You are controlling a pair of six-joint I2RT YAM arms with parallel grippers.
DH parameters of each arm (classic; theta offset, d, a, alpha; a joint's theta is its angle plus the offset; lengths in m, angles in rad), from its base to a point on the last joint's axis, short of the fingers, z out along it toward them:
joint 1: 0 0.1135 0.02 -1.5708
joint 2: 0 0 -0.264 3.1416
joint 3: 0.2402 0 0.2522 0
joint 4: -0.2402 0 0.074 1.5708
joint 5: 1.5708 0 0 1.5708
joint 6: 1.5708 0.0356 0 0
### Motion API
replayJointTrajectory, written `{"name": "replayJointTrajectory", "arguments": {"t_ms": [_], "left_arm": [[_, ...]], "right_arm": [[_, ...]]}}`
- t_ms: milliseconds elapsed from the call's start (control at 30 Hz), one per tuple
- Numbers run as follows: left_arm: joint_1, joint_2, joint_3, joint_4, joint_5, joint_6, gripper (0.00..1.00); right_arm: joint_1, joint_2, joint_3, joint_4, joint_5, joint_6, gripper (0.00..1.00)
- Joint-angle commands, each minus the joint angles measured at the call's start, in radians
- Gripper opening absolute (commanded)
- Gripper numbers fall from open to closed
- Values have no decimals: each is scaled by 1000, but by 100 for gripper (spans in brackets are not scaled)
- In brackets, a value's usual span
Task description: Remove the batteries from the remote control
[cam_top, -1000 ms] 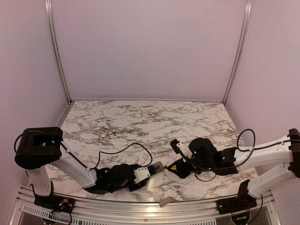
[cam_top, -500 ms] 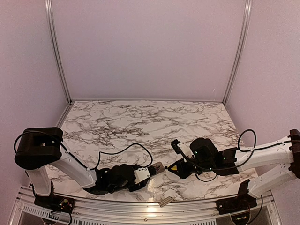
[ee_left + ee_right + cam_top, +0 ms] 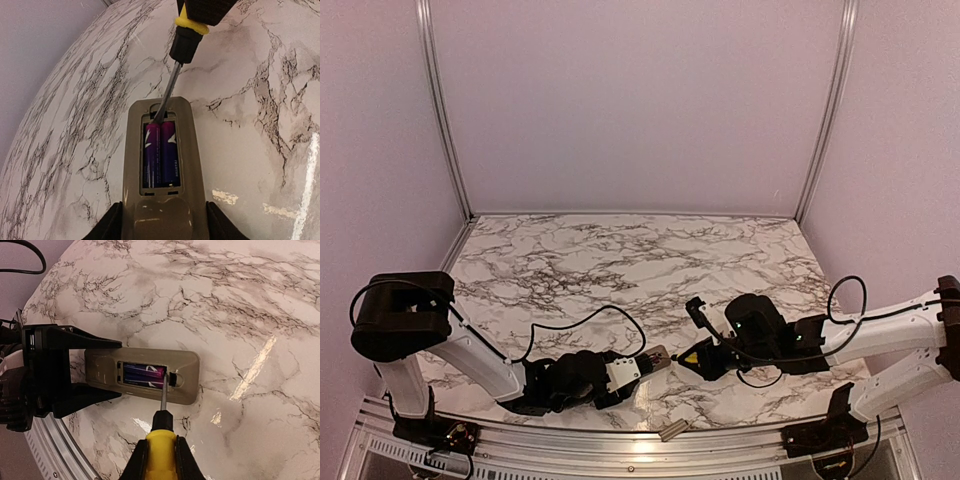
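Note:
The remote control (image 3: 191,161) lies back up on the marble table, its battery recess uncovered. My left gripper (image 3: 162,228) is shut on its near end, one black finger on each side. Two purple batteries (image 3: 161,155) sit side by side in the recess. My right gripper (image 3: 161,460) is shut on a yellow-handled screwdriver (image 3: 161,442). The screwdriver's metal tip rests at the far end of the batteries (image 3: 145,374), by the remote control (image 3: 185,371) end wall. From above, both grippers (image 3: 638,366) (image 3: 698,358) meet at the remote control (image 3: 657,356) near the table's front middle.
A small flat grey-beige cover piece (image 3: 673,430) lies on the metal rail at the table's near edge. The left arm's black cable (image 3: 590,318) loops over the marble behind the grippers. Side walls and metal posts bound the table.

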Motion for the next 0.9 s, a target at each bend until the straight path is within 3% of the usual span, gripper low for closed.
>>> {"name": "replayJointTrajectory", "arguments": {"t_ms": [0, 867], "left_arm": [[-8, 21, 22, 33, 44, 18, 0], [-8, 16, 26, 26, 42, 16, 0]], "right_arm": [[42, -16, 66, 178, -306, 15, 0], [42, -57, 83, 181, -321, 61, 0]]}}
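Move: The battery to pry out, the farther-out one of the pair, lies about 2 cm ahead of the right hand, 8 cm left and 7 cm below, with the held screwdriver's tip already at its outer end. The second battery touches its near side, roughly 1 cm back and 1 cm right of it. The cover lies some 14 cm back from the right hand, 2 cm left, 8 cm below. From the left hand, the first battery is about 3 cm ahead, 3 cm right and slightly lower. Keep the left gripper clamped on the remote. With the screwdriver tip wedged at the battery's outer end, lever with the right hand: ease up slowly about 2 cm, then whip up to some 5 cm, swinging left and slightly back over the remote towards the left gripper, fingers tipping up about 10 degrees, grip kept, tip coming free. ##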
